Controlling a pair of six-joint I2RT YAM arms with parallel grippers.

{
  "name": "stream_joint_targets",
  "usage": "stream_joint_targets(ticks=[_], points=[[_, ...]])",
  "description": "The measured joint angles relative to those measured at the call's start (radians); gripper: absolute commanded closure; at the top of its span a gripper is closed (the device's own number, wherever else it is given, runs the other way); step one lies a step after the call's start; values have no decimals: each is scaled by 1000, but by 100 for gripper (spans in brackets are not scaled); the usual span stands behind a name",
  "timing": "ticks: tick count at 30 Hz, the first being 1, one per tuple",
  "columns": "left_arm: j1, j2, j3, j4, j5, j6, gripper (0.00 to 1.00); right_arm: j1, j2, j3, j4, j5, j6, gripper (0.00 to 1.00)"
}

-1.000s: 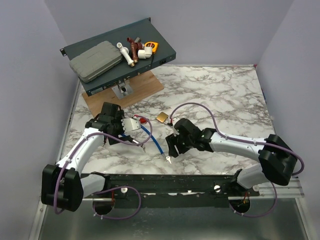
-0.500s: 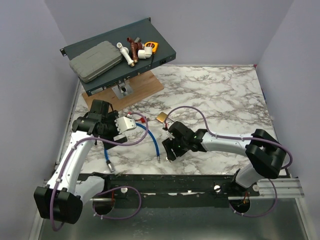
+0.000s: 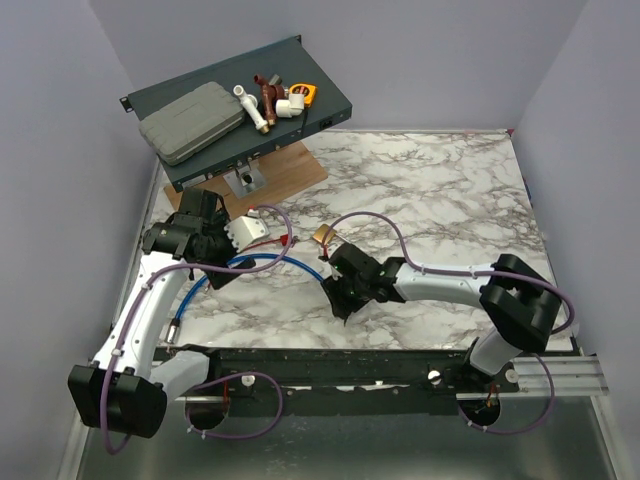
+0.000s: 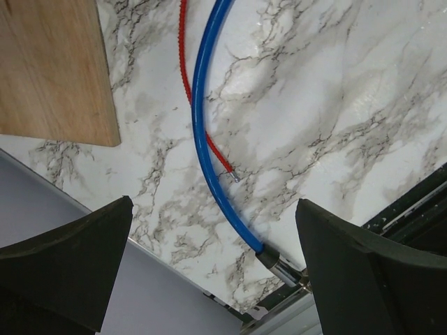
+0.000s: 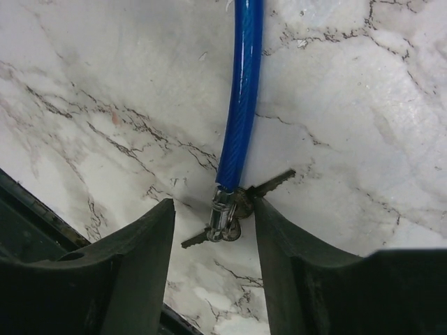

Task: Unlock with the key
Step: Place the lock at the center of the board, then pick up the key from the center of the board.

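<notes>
A blue cable (image 5: 241,91) ends in a metal ferrule lying over two small silver-grey keys; one key (image 5: 271,184) points right, the other (image 5: 194,239) left. My right gripper (image 5: 213,209) stands open low over the marble, its fingers either side of that ferrule and the keys. The right finger is close against a key head; the left has a gap. From the top view the right gripper (image 3: 340,300) hides the keys. The brass padlock (image 3: 323,236) lies just behind it. My left gripper (image 4: 209,279) is wide open and empty above the cable's other end (image 4: 279,265).
A thin red cable (image 4: 185,77) lies beside the blue one. A wooden board (image 3: 290,175) at the back left carries a dark rack panel (image 3: 320,100) with a grey case (image 3: 190,120) and pipe fittings. A black rail (image 3: 350,365) runs along the near edge.
The left arm has risen, and the blue cable now bows across the table. The right gripper has moved left over the keys, and its jaws have narrowed.
</notes>
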Motion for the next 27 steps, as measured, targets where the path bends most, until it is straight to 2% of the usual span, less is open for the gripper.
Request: stream_joint_targets(ticks=[6, 8, 10, 13, 27], points=[[0, 24, 6, 22, -29, -43, 1, 3, 2, 2, -13, 69, 5, 53], [0, 36, 7, 22, -29, -52, 2, 3, -10, -3, -30, 95, 8, 57], [0, 46, 8, 22, -29, -62, 2, 3, -37, -19, -46, 118, 14, 66], [0, 58, 16, 21, -29, -73, 2, 3, -82, -35, -58, 144, 21, 70], [0, 62, 18, 6, -35, -84, 2, 3, -74, -36, -50, 164, 25, 66]])
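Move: The right hand is low over the keys, their heads about 2 cm below it and 1 cm forward, more or less centred between the fingers. The metal end of the blue cable lies beside and partly over them, right under the hand and also some 2 cm down. The brass padlock is about 19 cm forward and 4 cm left, the red cable's tip about 17 cm forward and 12 cm left. From the left hand the keys lie some 26 cm right, 5 cm back and 16 cm lower. With its left-side fingertip ending against the blue cable's metal end, the right hand shifts about 3 cm right and a little over 1 cm forward, low over the table; it lifts 1 to 2 cm on the way, then starts to sink again. The fingers draw in from a bit over half open to a third, leaving the key heads between the tips, while the wrist turns and tilts some 10 degrees. ##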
